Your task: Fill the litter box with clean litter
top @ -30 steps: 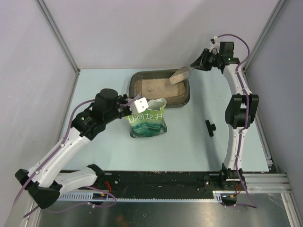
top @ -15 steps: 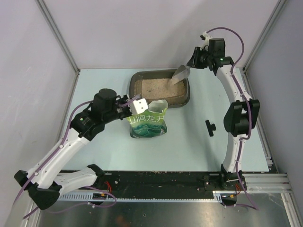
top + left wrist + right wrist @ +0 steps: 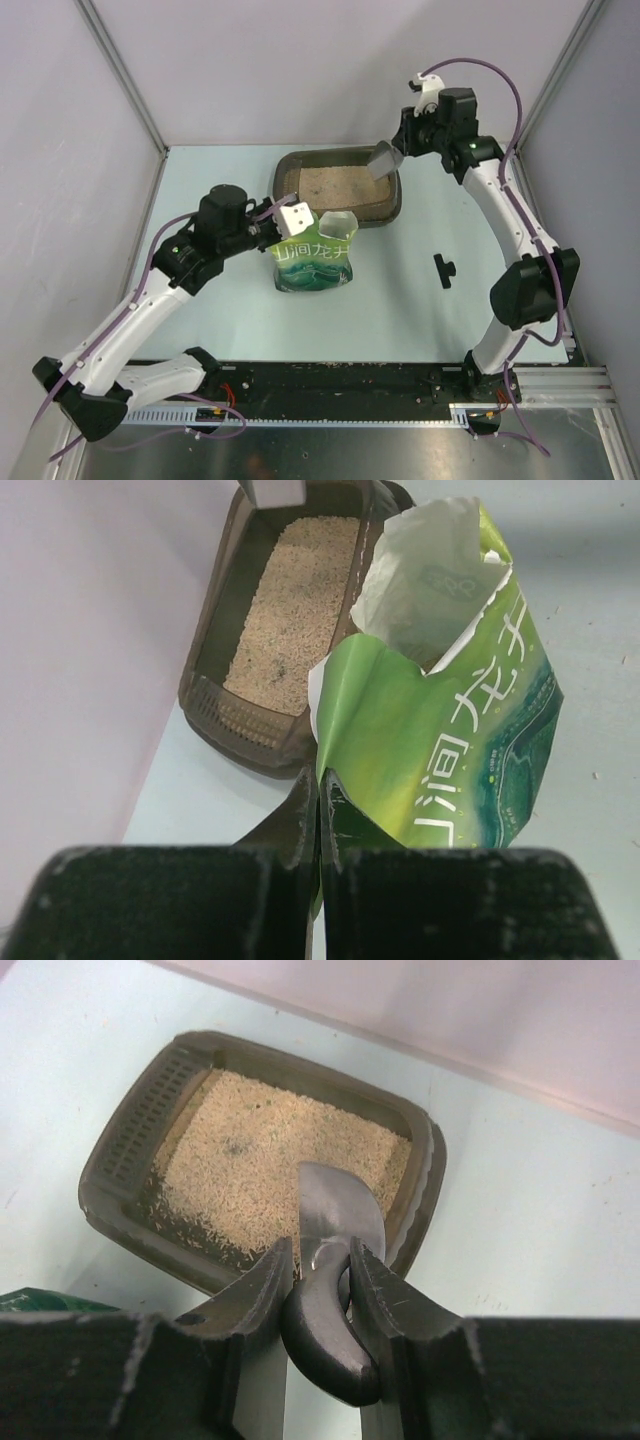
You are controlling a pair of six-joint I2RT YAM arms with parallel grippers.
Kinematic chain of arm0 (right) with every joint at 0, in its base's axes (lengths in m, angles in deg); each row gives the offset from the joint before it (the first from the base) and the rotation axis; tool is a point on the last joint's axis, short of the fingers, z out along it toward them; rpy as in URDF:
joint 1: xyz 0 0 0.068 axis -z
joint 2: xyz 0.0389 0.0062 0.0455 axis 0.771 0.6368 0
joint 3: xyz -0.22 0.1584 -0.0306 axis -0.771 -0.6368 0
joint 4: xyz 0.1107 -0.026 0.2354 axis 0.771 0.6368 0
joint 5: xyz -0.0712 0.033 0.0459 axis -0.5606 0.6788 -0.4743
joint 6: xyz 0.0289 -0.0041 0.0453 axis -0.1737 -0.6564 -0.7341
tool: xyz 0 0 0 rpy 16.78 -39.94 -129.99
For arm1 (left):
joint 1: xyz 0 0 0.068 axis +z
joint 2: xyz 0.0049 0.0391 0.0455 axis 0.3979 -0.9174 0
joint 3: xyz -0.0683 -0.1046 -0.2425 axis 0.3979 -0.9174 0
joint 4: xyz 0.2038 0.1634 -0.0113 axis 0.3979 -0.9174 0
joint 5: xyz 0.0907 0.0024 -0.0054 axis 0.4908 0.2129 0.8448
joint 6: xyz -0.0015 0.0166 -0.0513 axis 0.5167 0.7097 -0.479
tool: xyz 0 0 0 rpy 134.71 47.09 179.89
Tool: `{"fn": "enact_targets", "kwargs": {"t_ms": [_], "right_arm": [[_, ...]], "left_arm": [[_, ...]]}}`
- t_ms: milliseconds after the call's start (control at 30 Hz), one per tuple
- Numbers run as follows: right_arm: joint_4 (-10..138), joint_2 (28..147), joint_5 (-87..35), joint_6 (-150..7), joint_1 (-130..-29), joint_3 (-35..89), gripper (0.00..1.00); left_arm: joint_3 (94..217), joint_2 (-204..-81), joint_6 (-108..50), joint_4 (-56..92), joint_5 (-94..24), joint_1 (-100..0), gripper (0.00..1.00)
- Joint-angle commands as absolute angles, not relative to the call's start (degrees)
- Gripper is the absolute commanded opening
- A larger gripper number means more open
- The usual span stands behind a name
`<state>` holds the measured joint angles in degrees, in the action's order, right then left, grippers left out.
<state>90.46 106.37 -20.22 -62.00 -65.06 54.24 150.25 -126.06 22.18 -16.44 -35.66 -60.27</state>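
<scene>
The dark brown litter box sits at the back of the table, with beige clean litter spread over its floor. My right gripper is shut on the dark handle of a silver metal scoop. The scoop's bowl hangs tilted over the box's right end and looks empty. In front of the box stands an opened green bag. My left gripper is shut on its torn top edge.
A small black part lies on the table to the right of the bag. Grey walls close in the back and both sides, close behind the box. The bag's corner shows at the lower left of the right wrist view.
The right arm has swung up and left over the box and tipped the scoop; the litter it carried is no longer in it. The left arm and bag have barely shifted.
</scene>
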Motion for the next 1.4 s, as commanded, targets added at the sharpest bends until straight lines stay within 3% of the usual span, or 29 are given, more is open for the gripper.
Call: {"fn": "enact_targets", "kwargs": {"t_ms": [0,267,433,700,1133,1367], "right_arm": [[85.8,100.1,-20.6,-64.4,-60.5,53.8,0.00],[99.0,97.6,7.0,-70.7,-42.1,50.1,0.00],[106.3,96.7,21.2,-64.9,-39.5,42.5,0.00],[111.7,98.1,20.7,-58.3,-40.6,30.9,0.00],[106.1,113.0,23.7,-65.6,-39.6,30.2,0.00],[103.4,120.7,21.2,-68.6,-37.1,30.2,0.06]], "left_arm": [[154.0,-126.9,17.8,-8.5,-39.5,-60.1,0.00],[155.3,-129.4,13.9,-7.3,-40.9,-60.1,0.00],[155.8,-130.7,12.4,-6.9,-41.4,-60.1,0.00],[155.8,-130.9,10.8,-6.5,-41.5,-60.1,0.00],[153.3,-129.7,11.0,-6.3,-40.3,-60.1,0.00],[153.4,-129.9,11.1,-6.4,-40.3,-60.0,0.00]]}}
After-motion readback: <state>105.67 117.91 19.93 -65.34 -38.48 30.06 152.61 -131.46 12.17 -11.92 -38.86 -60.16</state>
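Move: Back and to the right of the right hand, which holds the scoop, bare table lies beside the black clip, about 13 cm back, 5 cm right and 30 cm below. The clip is some 15 cm back and 13 cm right. The litter box's middle is about 7 cm ahead and 10 cm left; the litter bag's is 17 cm back and 15 cm left. From the left hand, which pinches the bag's rim, that bare spot is about 9 cm ahead and 30 cm right. Swinging clear of the litter box, the right arm carries the scoop about 14 cm right with a slight rise, then draws back and sinks some 25 cm, coming partly left again, towards the bare table beside the clip. Its wrist tips the fingers steeply down and rolls left side up, grip unchanged; the left hand keeps its pinch on the bag, easing 3 cm right. ##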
